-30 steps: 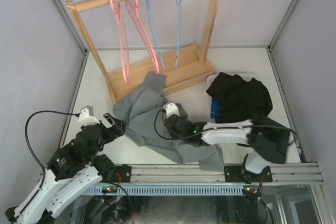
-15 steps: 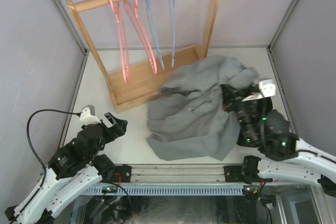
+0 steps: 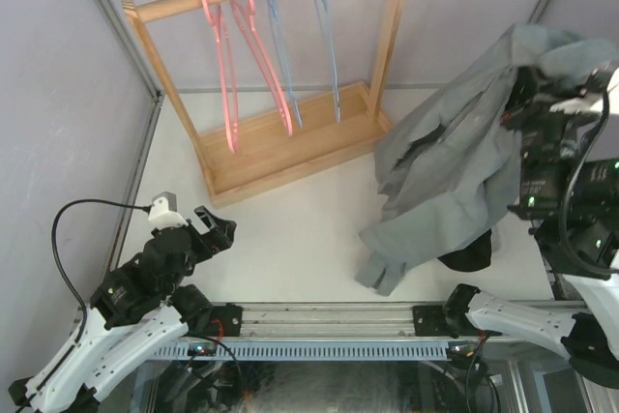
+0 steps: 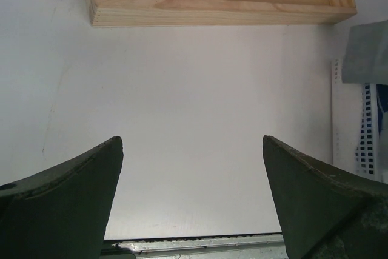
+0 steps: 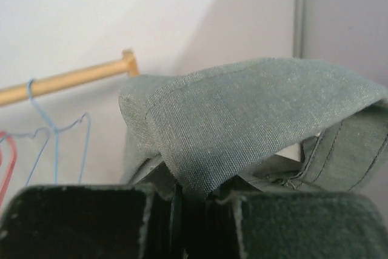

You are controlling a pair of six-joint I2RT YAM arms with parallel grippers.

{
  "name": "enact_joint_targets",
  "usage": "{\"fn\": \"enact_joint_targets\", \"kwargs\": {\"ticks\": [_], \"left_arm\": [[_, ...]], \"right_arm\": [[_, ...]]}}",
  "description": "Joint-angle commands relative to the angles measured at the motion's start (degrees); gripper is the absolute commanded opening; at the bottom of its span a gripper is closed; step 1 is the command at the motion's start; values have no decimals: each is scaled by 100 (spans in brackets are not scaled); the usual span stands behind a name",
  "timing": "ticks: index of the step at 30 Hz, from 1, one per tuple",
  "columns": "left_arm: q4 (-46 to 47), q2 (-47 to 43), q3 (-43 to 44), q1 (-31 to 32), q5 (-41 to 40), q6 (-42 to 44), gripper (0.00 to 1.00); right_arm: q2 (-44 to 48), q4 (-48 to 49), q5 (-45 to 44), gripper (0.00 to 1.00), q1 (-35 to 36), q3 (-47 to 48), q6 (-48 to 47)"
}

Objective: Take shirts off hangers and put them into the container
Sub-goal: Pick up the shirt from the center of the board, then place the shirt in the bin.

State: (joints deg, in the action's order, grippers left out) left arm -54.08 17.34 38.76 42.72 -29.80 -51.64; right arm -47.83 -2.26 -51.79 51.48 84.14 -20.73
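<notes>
My right gripper (image 3: pixel 519 102) is raised high at the right, shut on the grey shirt (image 3: pixel 455 166). The shirt hangs from it in a long drape down to the table. In the right wrist view a fold of grey shirt (image 5: pixel 242 119) is pinched in my right gripper (image 5: pixel 194 205). A bit of black shirt (image 3: pixel 471 254) shows under the drape. The container (image 4: pixel 367 144) shows only as white mesh at the left wrist view's right edge. Two pink hangers (image 3: pixel 230 84) and two light-blue hangers (image 3: pixel 329 55) hang bare. My left gripper (image 3: pixel 219 228) (image 4: pixel 191 144) stands open over bare table.
The wooden rack (image 3: pixel 290 147) stands at the back left, its base tray toward the table's middle. A metal rail (image 3: pixel 329 314) runs along the near edge. Grey walls close in both sides.
My right arm has swung from the table's middle to the right and lifted, carrying the grey shirt up off the table. One light-blue hanger still swings. The left arm has not moved.
</notes>
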Motion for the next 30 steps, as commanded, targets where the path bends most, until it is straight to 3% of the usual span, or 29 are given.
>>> {"fn": "enact_joint_targets", "kwargs": {"ticks": [1, 4, 7, 11, 14, 16, 22, 26, 30], "left_arm": [[249, -9, 123, -22, -10, 77, 100], [230, -19, 132, -27, -46, 61, 100], [235, -30, 110, -27, -31, 19, 100], [288, -40, 29, -26, 28, -4, 100], [232, -33, 32, -27, 51, -16, 100], [312, -38, -54, -27, 65, -18, 100], [521, 186, -40, -27, 241, 40, 100], [504, 248, 14, -22, 264, 53, 100], [381, 102, -12, -26, 202, 41, 100]], "right_arm": [[-780, -797, 632, 0, -692, 1256, -308], [-1122, -1120, 539, 0, -1297, 1395, -237], [-1227, -2418, 936, 0, -2099, 976, 1083], [-887, -3239, 1843, 0, -3098, -1166, 2981], [-644, -3078, 2669, 0, -3692, -2939, 3875], [-731, -2817, 3623, 0, -3958, -3461, 4082], [-1672, -2759, 3884, 1, -4167, -3678, 4018], [-1499, -2991, 4082, 9, -4181, -3340, 3982], [-469, -3202, 3691, 41, -4035, -2474, 3680]]}}
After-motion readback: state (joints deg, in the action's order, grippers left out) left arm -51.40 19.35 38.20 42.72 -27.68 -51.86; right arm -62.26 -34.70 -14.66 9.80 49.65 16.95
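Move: The right hand, high up, already holds the grey shirt; the container lies almost beneath it, about 4 cm ahead, 2 cm right and 50 cm below. The black shirt is heaped in it, some 3 cm ahead, 2 cm right and 47 cm down; the rack's base is centred roughly 14 cm ahead, 28 cm left. For the left hand the container is around 10 cm ahead, 45 cm right, 14 cm lower. Right hand whips the grey shirt down some 40 cm onto the container, tipping 65 degrees; fingers begin opening. ##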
